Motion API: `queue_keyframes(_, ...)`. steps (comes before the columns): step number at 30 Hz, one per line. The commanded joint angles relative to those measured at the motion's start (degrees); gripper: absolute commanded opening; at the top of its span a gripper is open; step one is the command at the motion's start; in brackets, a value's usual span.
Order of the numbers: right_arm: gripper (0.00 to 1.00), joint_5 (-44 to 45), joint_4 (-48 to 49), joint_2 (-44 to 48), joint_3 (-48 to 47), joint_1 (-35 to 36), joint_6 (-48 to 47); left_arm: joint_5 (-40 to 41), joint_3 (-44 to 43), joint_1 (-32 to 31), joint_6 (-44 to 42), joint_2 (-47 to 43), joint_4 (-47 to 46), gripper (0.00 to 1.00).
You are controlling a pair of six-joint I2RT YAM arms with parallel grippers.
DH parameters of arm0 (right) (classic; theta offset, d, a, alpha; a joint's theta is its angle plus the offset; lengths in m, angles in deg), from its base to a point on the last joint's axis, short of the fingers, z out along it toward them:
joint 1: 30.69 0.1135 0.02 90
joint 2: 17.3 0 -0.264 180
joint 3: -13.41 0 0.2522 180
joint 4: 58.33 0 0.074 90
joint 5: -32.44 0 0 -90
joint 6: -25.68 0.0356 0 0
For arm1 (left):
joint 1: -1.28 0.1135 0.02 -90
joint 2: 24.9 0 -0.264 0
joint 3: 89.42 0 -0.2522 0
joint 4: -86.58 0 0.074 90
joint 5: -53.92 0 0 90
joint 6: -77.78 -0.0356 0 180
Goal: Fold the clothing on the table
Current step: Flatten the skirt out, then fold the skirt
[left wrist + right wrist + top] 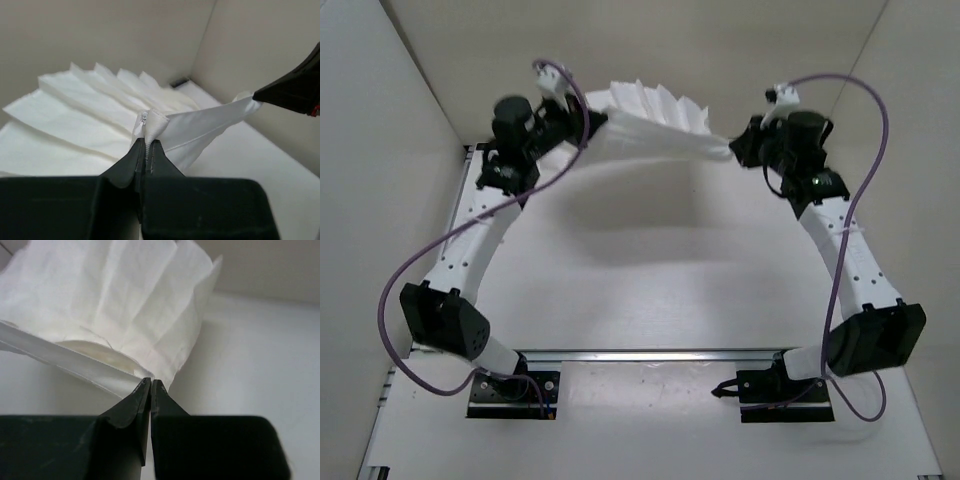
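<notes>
The clothing (655, 118), a white pleated garment, hangs stretched between my two grippers above the far part of the table (650, 270). Its pleats fan out toward the back wall. My left gripper (594, 126) is shut on a folded white band at the garment's left end; in the left wrist view the band (155, 125) sticks up from the closed left gripper (148, 143). My right gripper (730, 151) is shut on the garment's right end. In the right wrist view the cloth (115, 300) meets the tips of the closed right gripper (151, 382).
White walls (410, 90) close in the table at the back and on both sides, near the garment. A metal rail (650, 353) runs along the near edge by the arm bases. Purple cables (400, 290) loop beside each arm.
</notes>
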State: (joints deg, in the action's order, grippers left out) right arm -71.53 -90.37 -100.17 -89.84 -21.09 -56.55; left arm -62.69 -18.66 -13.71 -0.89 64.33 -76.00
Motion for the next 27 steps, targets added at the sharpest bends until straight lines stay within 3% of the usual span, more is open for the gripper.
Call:
queue_keyframes(1,0.0,2.56,5.0,3.14,18.53,-2.04,1.37,3.32,22.63,-0.57,-1.49,-2.63,-0.21,0.0)
queue_keyframes(4,0.0,0.71,6.86,8.51,35.65,-1.79,2.25,3.32,39.96,-0.66,1.23,-10.1,-5.13,0.0)
queue_keyframes(6,0.0,2.27,4.5,11.23,39.99,0.23,1.72,5.67,46.51,-2.33,0.19,-14.41,-2.28,0.0)
queue_keyframes(9,0.0,2.9,0.19,12.73,40.63,2.43,1.02,10.09,52.14,-5.93,2.01,-21.54,1.43,0.0)
queue_keyframes(14,0.0,0.45,1.76,10.99,34.05,2.88,0.32,14.99,56.2,-3.39,10.2,-30.78,-0.58,0.0)
queue_keyframes(18,0.0,-0.79,2.99,-0.42,22.82,-0.11,-0.91,13.7,49.19,0.65,10.03,-25.7,-1.03,0.0)
queue_keyframes(22,0.0,-0.95,2.73,-12.28,11.56,-0.99,-0.57,14.83,41.09,1.62,8.01,-11.93,-0.58,0.0)
queue_keyframes(25,0.0,-2.37,3.43,-18.18,9.16,-0.21,-0.48,15.54,41.51,1.97,11.07,-6.45,-3.03,0.0)
queue_keyframes(27,0.0,-0.35,3.43,-19.96,9.07,1.11,-0.3,16.32,46.33,1.89,12.75,-6.7,-6.09,0.0)
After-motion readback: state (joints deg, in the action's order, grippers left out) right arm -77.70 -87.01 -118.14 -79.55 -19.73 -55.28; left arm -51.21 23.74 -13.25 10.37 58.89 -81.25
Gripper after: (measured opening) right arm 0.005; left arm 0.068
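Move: The bare table, where the skirt is to be laid, lies about 42 cm below the left hand, 5 cm back and 4 cm to its left. From the right hand, its share of that spot is some 36 cm down, 2 cm ahead and 4 cm left. The held waistband's middle is level with the hands front to back, about 13 cm in from each. The billowing pleats centre some 9 cm ahead, also about 13 cm inward. Whipping the held skirt down and back, both hands keep their shut grip on the waistband ends and plunge some 30 cm (left more, right less), drawing back about 15 cm as the wrists tip down roughly 40 degrees. They then rebound up and forward by a dozen centimetres or more, wrists easing up partway, and finally sink again towards the table. ##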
